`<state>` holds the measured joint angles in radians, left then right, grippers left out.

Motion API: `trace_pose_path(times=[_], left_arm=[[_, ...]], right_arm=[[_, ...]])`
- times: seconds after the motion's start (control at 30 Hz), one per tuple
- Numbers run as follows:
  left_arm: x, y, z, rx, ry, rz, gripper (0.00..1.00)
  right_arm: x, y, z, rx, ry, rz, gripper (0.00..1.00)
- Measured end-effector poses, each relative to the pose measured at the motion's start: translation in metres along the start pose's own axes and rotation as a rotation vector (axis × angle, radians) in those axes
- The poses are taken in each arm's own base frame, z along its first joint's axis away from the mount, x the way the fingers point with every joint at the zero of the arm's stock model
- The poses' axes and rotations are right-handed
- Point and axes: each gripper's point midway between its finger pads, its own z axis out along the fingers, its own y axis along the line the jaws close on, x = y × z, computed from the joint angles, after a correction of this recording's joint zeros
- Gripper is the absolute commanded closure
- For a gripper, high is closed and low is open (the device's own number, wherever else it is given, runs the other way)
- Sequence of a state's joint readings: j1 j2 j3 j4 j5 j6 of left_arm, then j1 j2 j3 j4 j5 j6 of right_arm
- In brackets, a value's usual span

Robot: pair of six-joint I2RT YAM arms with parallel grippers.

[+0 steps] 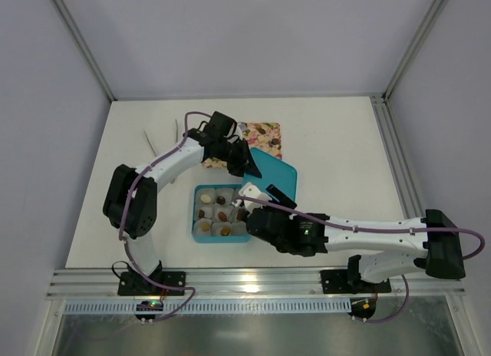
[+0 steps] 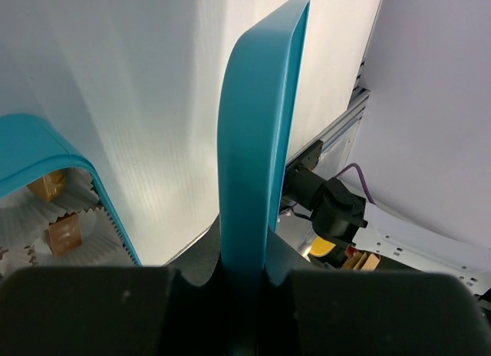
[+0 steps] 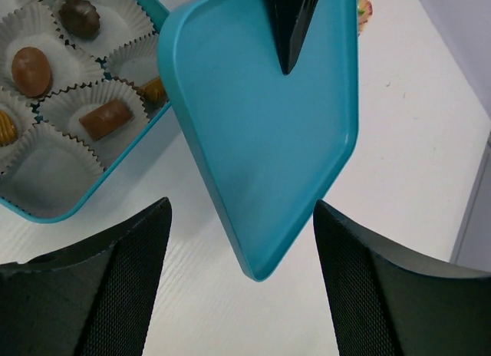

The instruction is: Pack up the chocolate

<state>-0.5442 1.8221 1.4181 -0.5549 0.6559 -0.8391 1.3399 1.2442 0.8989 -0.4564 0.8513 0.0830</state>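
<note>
The chocolate point(image 3: 32, 70) sits in white paper cups inside a teal box point(image 1: 196, 232); several brown pieces point(image 1: 221, 200) show there. More chocolate point(image 1: 261, 130) lies on the pink floral tray point(image 1: 273, 150). My left gripper point(image 2: 245, 295) is shut on the edge of the teal lid point(image 2: 257, 141), holding it tilted just right of the box. The lid point(image 3: 268, 118) fills the right wrist view, the left gripper's fingertip point(image 3: 290, 26) on its far edge. My right gripper point(image 3: 242, 241) is open, and the lid's near corner hangs between its fingers without touching them.
The box's rim point(image 2: 46, 145) and its paper cups point(image 2: 65, 218) show at the left of the left wrist view. A thin white stick point(image 1: 151, 144) lies on the table at the far left. The right arm point(image 1: 360, 237) stretches along the near edge.
</note>
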Motion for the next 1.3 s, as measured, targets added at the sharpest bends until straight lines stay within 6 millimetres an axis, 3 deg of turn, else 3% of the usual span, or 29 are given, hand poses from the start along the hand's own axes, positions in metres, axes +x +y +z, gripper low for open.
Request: trace_pose_path(times=[0.17,0.4,0.7,0.8,0.9,1.03,1.1,1.3], left_arm=[[0.004,-0.001,-0.006,-0.002,0.001,-0.013,1.00],[0.013,-0.006,-0.016,0.011,0.003,-0.016,1.00],[0.019,-0.005,-0.018,0.013,0.014,-0.026,0.96],[0.019,-0.008,-0.020,0.022,0.012,-0.024,0.82],[0.021,-0.012,-0.025,0.036,0.011,-0.012,0.47],[0.023,-0.018,-0.031,0.053,0.007,0.003,0.22],[0.023,-0.020,-0.033,0.057,0.003,0.010,0.12],[0.014,-0.022,-0.039,0.059,-0.027,0.016,0.03]], right_arm=[[-0.009,-0.002,0.007,0.064,-0.009,-0.072,0.25],[-0.004,0.000,0.020,0.130,0.013,-0.187,0.28],[-0.002,-0.003,0.029,0.206,0.031,-0.281,0.64],[-0.002,0.000,0.031,0.215,0.030,-0.302,0.78],[-0.003,-0.003,0.031,0.239,0.031,-0.319,0.88],[-0.008,-0.010,0.028,0.276,0.027,-0.322,0.95],[-0.013,-0.012,0.027,0.287,0.020,-0.316,0.96],[-0.022,-0.019,0.024,0.320,0.013,-0.309,0.96]])
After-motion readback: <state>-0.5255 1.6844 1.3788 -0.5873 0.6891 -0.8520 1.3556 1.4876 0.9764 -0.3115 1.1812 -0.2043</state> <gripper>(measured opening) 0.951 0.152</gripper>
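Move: The teal lid hangs in the left hand, its middle some 5 cm to that hand's right, 3 cm back and 3 cm lower. From the open right hand, the lid's middle is about 7 cm ahead, 2 cm right and 1 cm lower. The filled box's middle is roughly 15 cm to the right hand's left, 1 cm ahead and 15 cm below; the floral tray is about 26 cm ahead, 8 cm left and 16 cm below. The lid's near edge goes between the right fingers as that hand eases about 3 cm forward, dipping slightly and rolling its left side down some 20 degrees while its fingers tip up; they close and pinch the edge, then the hand rises a little. The left hand, still gripping, backs and lifts about 2 cm, then opens wide, letting go of the lid and rising further. ##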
